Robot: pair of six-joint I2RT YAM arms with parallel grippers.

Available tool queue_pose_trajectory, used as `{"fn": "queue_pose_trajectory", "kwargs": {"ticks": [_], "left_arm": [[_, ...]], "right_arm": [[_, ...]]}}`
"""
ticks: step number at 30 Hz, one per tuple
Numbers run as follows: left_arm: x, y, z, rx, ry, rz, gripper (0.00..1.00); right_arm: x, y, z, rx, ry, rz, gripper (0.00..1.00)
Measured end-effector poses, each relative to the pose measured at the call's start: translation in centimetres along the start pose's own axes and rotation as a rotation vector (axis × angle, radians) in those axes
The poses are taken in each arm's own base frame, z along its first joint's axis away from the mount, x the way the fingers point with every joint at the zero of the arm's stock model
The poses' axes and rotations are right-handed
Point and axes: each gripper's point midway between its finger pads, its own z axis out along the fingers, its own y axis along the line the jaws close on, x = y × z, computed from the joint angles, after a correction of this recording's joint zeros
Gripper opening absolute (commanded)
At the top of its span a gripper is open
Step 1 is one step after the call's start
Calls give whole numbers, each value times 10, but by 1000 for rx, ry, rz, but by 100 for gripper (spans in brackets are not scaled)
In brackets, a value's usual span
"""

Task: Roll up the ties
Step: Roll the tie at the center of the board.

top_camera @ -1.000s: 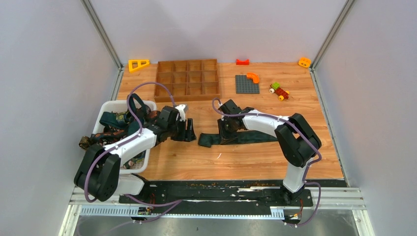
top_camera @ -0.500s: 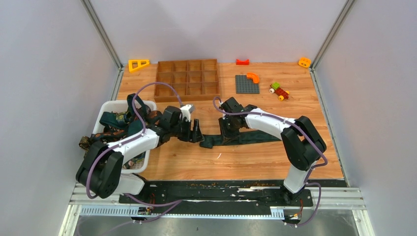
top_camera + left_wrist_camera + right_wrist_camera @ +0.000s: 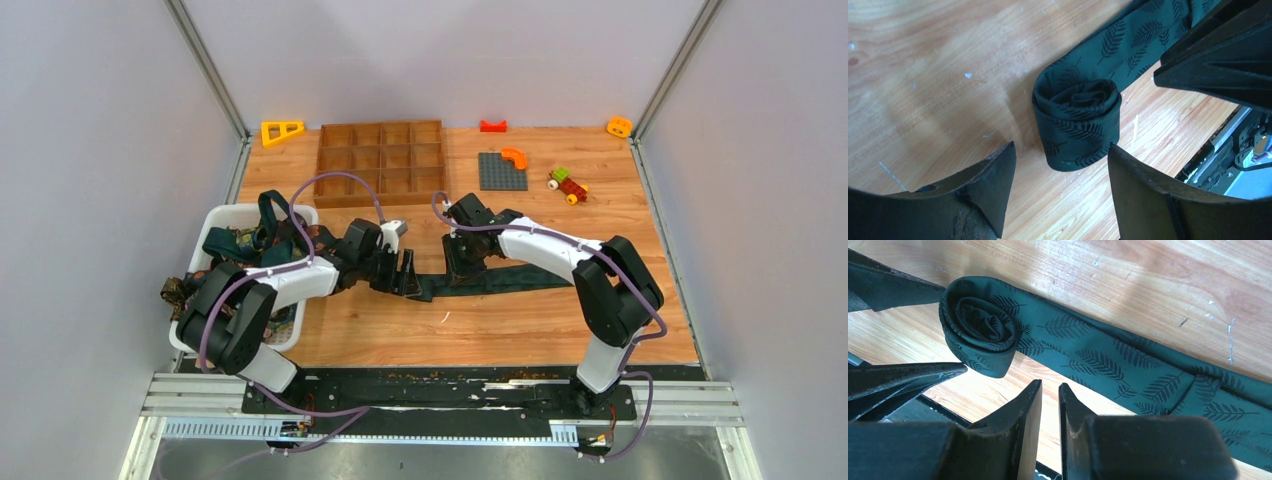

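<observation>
A dark green leaf-patterned tie (image 3: 505,278) lies flat across the table, and its left end is wound into a small roll (image 3: 1078,122) (image 3: 979,325). My left gripper (image 3: 408,274) (image 3: 1060,145) is open, with its fingertips on either side of the roll's near edge and not touching it. Just right of the roll, my right gripper (image 3: 462,260) (image 3: 1050,383) hovers over the tie's near edge. Its jaws are almost together, with only a thin slit and nothing in it. More ties (image 3: 245,245) are heaped in the white bin (image 3: 225,212).
A wooden compartment tray (image 3: 381,160) stands behind the grippers. At the back lie a yellow triangle (image 3: 281,131), a grey baseplate (image 3: 501,171), a red piece (image 3: 492,126), a toy car (image 3: 568,185) and an orange block (image 3: 619,126). The white bin sits at the left edge.
My left gripper has travelled right from beside the bin to the rolled end of the tie. The right gripper has risen slightly above the tie.
</observation>
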Motion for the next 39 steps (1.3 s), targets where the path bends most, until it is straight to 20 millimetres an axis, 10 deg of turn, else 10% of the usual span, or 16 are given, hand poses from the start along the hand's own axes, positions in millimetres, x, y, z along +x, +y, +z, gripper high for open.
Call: {"fn": "queue_pose_trajectory", "kwargs": {"ticks": [24,39], "left_arm": [[-14,-9,21,62,-37,0,60],[-18,-9,27,66,-51,-43,30]], "right_arm": [[-6,-6,34,7,31,14,18],[-4,-5,35,-14,9,22,19]]}}
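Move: The tie roll lies only about 3 cm to the right of the left hand, 1 cm ahead and 2 cm below, in front of its open fingers. The flat strip beside the roll is some 7 cm to the left hand's right and 2 cm ahead; a white sliver lies 5 cm right, 4 cm back. From the right hand that strip spot is 4 cm below, 1 cm ahead and 1 cm left, and the roll 5 cm left, 1 cm back, 3 cm below. The left hand eases about 2.5 cm right and 2 cm forward onto the tie roll, still pointing slantwise down, its fingers closing from about three quarters open to a third until they pinch the roll from both sides. Meanwhile the right hand, fingers kept nearly shut, shifts a little forward and left, drops some 3 cm and then stays there with its tips pressing down on the flat strip just right of the roll. ##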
